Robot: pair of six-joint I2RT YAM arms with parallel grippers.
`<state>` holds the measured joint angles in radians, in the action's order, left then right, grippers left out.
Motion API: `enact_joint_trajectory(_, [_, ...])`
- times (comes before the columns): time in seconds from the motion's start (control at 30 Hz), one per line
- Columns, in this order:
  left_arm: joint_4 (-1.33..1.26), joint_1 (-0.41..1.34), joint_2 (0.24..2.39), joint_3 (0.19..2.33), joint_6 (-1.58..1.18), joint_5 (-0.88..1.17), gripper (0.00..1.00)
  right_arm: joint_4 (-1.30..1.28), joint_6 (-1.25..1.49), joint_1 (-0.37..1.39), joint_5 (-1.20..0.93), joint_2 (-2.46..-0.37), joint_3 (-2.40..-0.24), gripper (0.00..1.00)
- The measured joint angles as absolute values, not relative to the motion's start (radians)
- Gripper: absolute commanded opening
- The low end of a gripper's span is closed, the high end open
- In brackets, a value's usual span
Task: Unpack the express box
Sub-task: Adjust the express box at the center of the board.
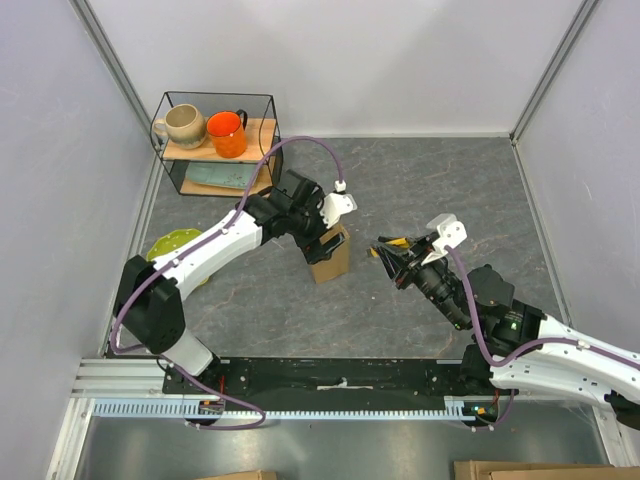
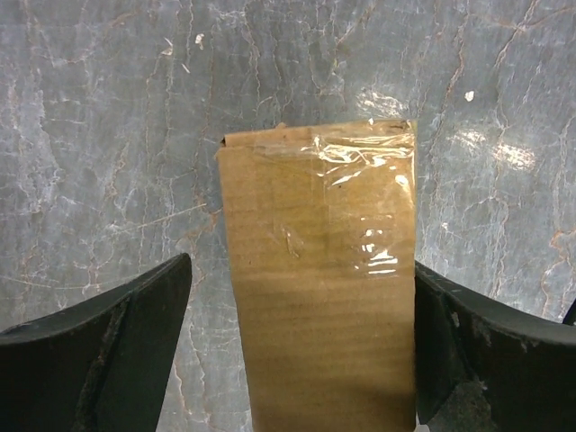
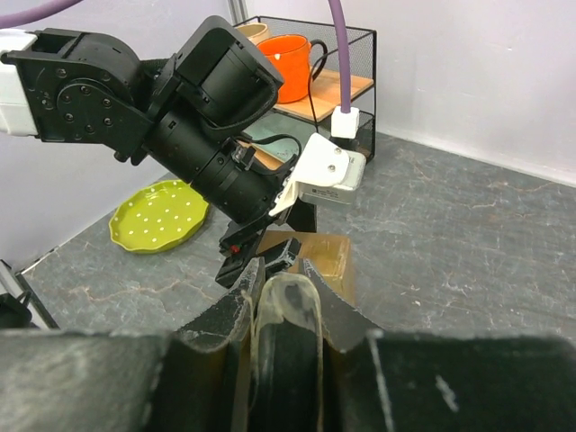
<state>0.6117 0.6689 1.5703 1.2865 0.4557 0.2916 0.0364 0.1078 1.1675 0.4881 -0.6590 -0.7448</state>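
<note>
The express box (image 1: pixel 331 256) is a brown cardboard box with clear tape, standing on end on the grey table. In the left wrist view the box (image 2: pixel 319 288) fills the space between my black fingers. My left gripper (image 1: pixel 326 238) is open and straddles its top; the right finger (image 2: pixel 468 351) lies against the box and the left finger (image 2: pixel 117 351) stands a little apart. My right gripper (image 1: pixel 398 264) hovers to the right of the box, shut on a yellow-and-black tool (image 3: pixel 288 310). Beyond that tool I see the box (image 3: pixel 328 256) under the left arm.
A green plate (image 1: pixel 168 247) lies at the left edge, beside the left arm. A wire rack (image 1: pixel 215 150) at the back left holds a beige mug (image 1: pixel 183 125) and an orange mug (image 1: pixel 227 133). Cardboard boxes (image 1: pixel 520 470) sit below the table's near edge.
</note>
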Motion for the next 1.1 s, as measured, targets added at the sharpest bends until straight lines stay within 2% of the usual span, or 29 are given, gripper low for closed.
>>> enact_joint_trajectory(0.03, [0.612,0.668,1.575,1.287,0.459,0.295,0.84,0.037,0.107,1.168,0.491,-0.658,-0.743,0.0])
enact_joint_trajectory(0.07, [0.612,0.666,1.58,1.287,0.463,0.299,0.69,0.038,0.107,1.168,0.493,-0.658,-0.74,0.0])
enact_joint_trajectory(0.13, [0.616,0.659,1.596,1.29,0.467,0.311,0.57,0.044,0.103,1.168,0.496,-0.657,-0.734,0.0])
enact_joint_trajectory(0.17, [0.622,0.653,1.61,1.296,0.475,0.323,0.44,0.05,0.102,1.168,0.5,-0.658,-0.729,0.0])
enact_joint_trajectory(0.2, [0.629,0.644,1.629,1.306,0.477,0.343,0.35,0.054,0.099,1.168,0.505,-0.659,-0.723,0.0])
enact_joint_trajectory(0.23, [0.631,0.636,1.642,1.316,0.477,0.36,0.21,0.061,0.097,1.168,0.511,-0.664,-0.717,0.0])
enact_joint_trajectory(0.3, [0.634,0.612,1.659,1.335,0.479,0.388,0.16,0.083,0.09,1.168,0.529,-0.678,-0.702,0.0])
enact_joint_trajectory(0.5, [0.662,0.526,1.708,1.377,0.482,0.516,0.15,0.239,0.032,1.168,0.592,-0.767,-0.621,0.0])
enact_joint_trajectory(0.77, [0.813,0.412,1.878,1.551,0.547,0.746,0.15,0.55,-0.108,1.164,0.653,-1.061,-0.579,0.0])
enact_joint_trajectory(1.1, [0.954,0.402,1.918,1.551,0.631,0.886,0.15,0.868,-0.192,1.096,0.643,-1.216,-0.579,0.0])
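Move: The express box stands on end between the left hand's open fingers, its middle some 3 cm to the right, about 1 cm back and roughly 5 cm below. From that hand, the green plate lies about 30 cm left and 4 cm ahead, some 14 cm lower; the wire rack stands around 20 cm ahead and 22 cm left. From the right hand, already holding the yellow cutter, the box is roughly 10 cm ahead, 8 cm left and 24 cm below. The left fingers close on the box's sides and keep their pinch while the hand pushes about 4 cm forward, then comes back some 3 cm, sinking slightly and tilting about 30 degrees so the box's top tips forward. The right hand, cutter still gripped, sinks about 9 cm while reaching forward and left towards the box, then rises a little, still going forward. ##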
